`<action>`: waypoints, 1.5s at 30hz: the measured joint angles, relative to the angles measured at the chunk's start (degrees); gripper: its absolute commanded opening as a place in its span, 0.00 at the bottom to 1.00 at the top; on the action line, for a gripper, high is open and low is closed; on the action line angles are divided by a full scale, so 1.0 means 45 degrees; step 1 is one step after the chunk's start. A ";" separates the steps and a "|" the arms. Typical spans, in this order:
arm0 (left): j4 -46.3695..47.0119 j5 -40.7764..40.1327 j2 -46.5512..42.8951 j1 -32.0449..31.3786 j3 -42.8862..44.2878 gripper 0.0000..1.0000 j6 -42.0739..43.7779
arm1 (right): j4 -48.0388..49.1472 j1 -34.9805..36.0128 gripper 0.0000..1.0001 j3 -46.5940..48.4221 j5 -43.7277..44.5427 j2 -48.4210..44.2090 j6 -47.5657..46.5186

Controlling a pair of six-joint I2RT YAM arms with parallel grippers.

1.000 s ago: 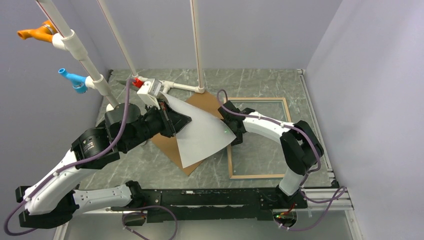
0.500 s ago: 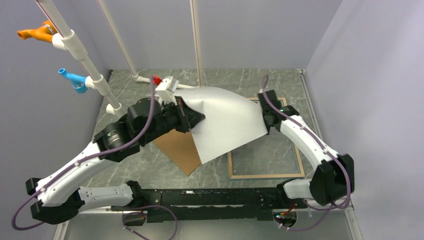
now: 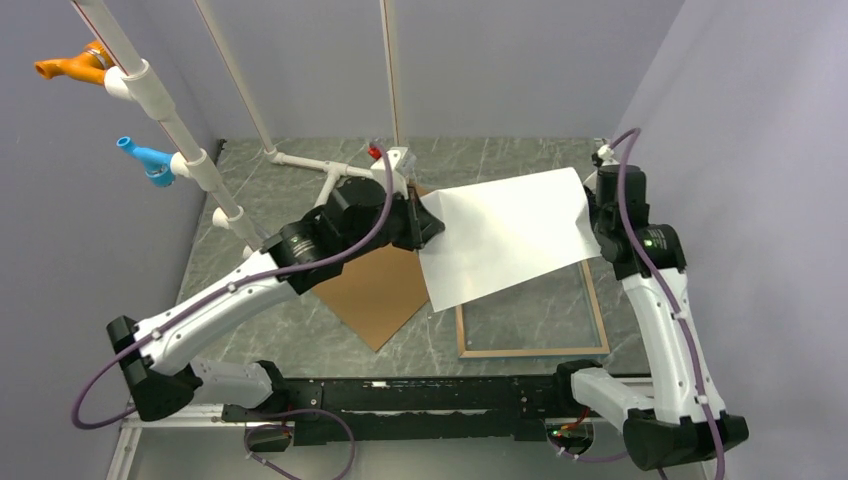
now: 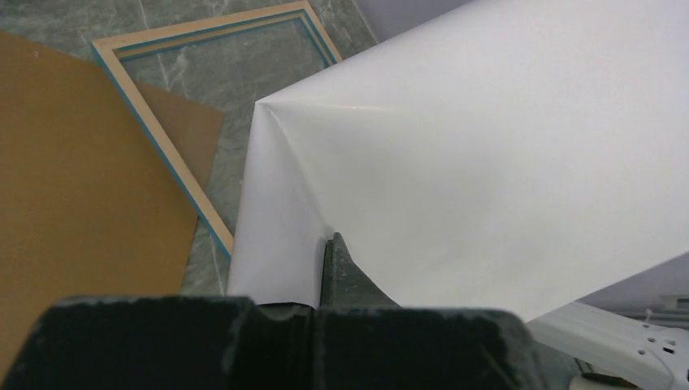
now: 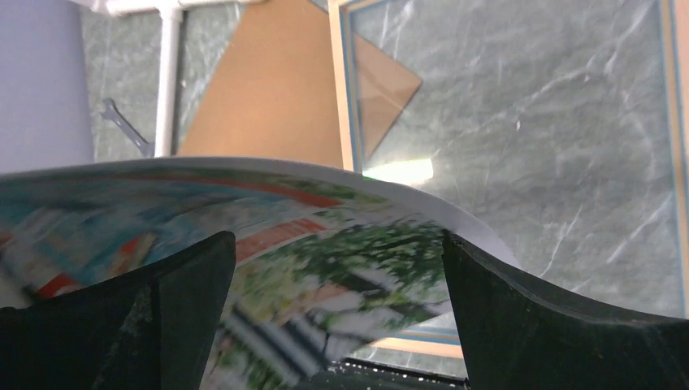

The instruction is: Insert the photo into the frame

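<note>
The photo (image 3: 505, 238) hangs in the air, plain white back up, above the far half of the frame (image 3: 530, 351), which lies flat on the table. My left gripper (image 3: 424, 224) is shut on the photo's left edge. The left wrist view shows the sheet (image 4: 487, 146) creased where it meets the closed fingers (image 4: 345, 272). My right gripper (image 3: 590, 212) is at the photo's right edge. Its jaws stand wide open, and the printed face (image 5: 325, 252) lies between them, unclamped. The frame's wood and blue rail (image 4: 173, 158) and its rail (image 5: 343, 89) beside the clear pane show below.
A brown backing board (image 3: 375, 295) lies on the table left of the frame, one corner under it. White pipe stands (image 3: 300, 160) rise at the back left, carrying an orange fitting (image 3: 70, 66) and a blue one (image 3: 145, 158). Grey walls close in on both sides.
My left gripper has carried the photo right, from over the backing board to above the frame. My right arm has swung out to the photo's right edge and its jaws have opened wider.
</note>
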 measured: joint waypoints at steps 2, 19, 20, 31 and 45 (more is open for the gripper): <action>0.0117 0.0257 0.0549 0.0160 0.0262 0.00 0.0330 | -0.0214 -0.0005 0.99 0.0597 0.0126 -0.0291 -0.0146; 0.0277 0.1073 -0.2181 0.1443 0.0680 0.00 0.1321 | -0.0423 -0.0073 0.99 0.0126 0.1549 -0.1161 -0.0457; 0.0175 0.1010 -0.2487 0.1472 0.0685 0.00 0.1321 | -0.0369 -0.0092 0.99 -0.0078 0.1501 -0.1088 -0.0457; -0.2254 0.0874 -0.2589 0.1637 0.1054 0.00 0.0724 | -0.0223 -0.0801 0.99 -0.0165 -0.0393 -0.0563 -0.0398; -0.2832 0.2259 0.0471 0.1749 0.1200 0.00 0.0359 | -0.0617 -0.1059 0.99 0.2676 -0.2006 -0.1234 -0.0112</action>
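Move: The left hand, which holds the photo by an edge, has the frame's middle about 8 cm ahead, 20 cm to its right and 34 cm below; the brown board lies about 10 cm ahead and 10 cm left, also on the table. From the empty right hand, the photo's middle is some 7 cm left, 2 cm back and 5 cm higher, and the frame's middle 4 cm ahead, 2 cm right and 27 cm down. Keeping its pinch on the photo, the left hand dips about 2 cm forward and right, swings up and left about 10 cm each way and slightly back, then drops steeply and drifts right again, ending some 3 cm left of its start and a little lower, fingers tipped further down. The right hand, wide open throughout, rises about 4 cm, sinks back, then climbs to about 10 cm above its start, easing 3 cm back and tilting its fingers up. ##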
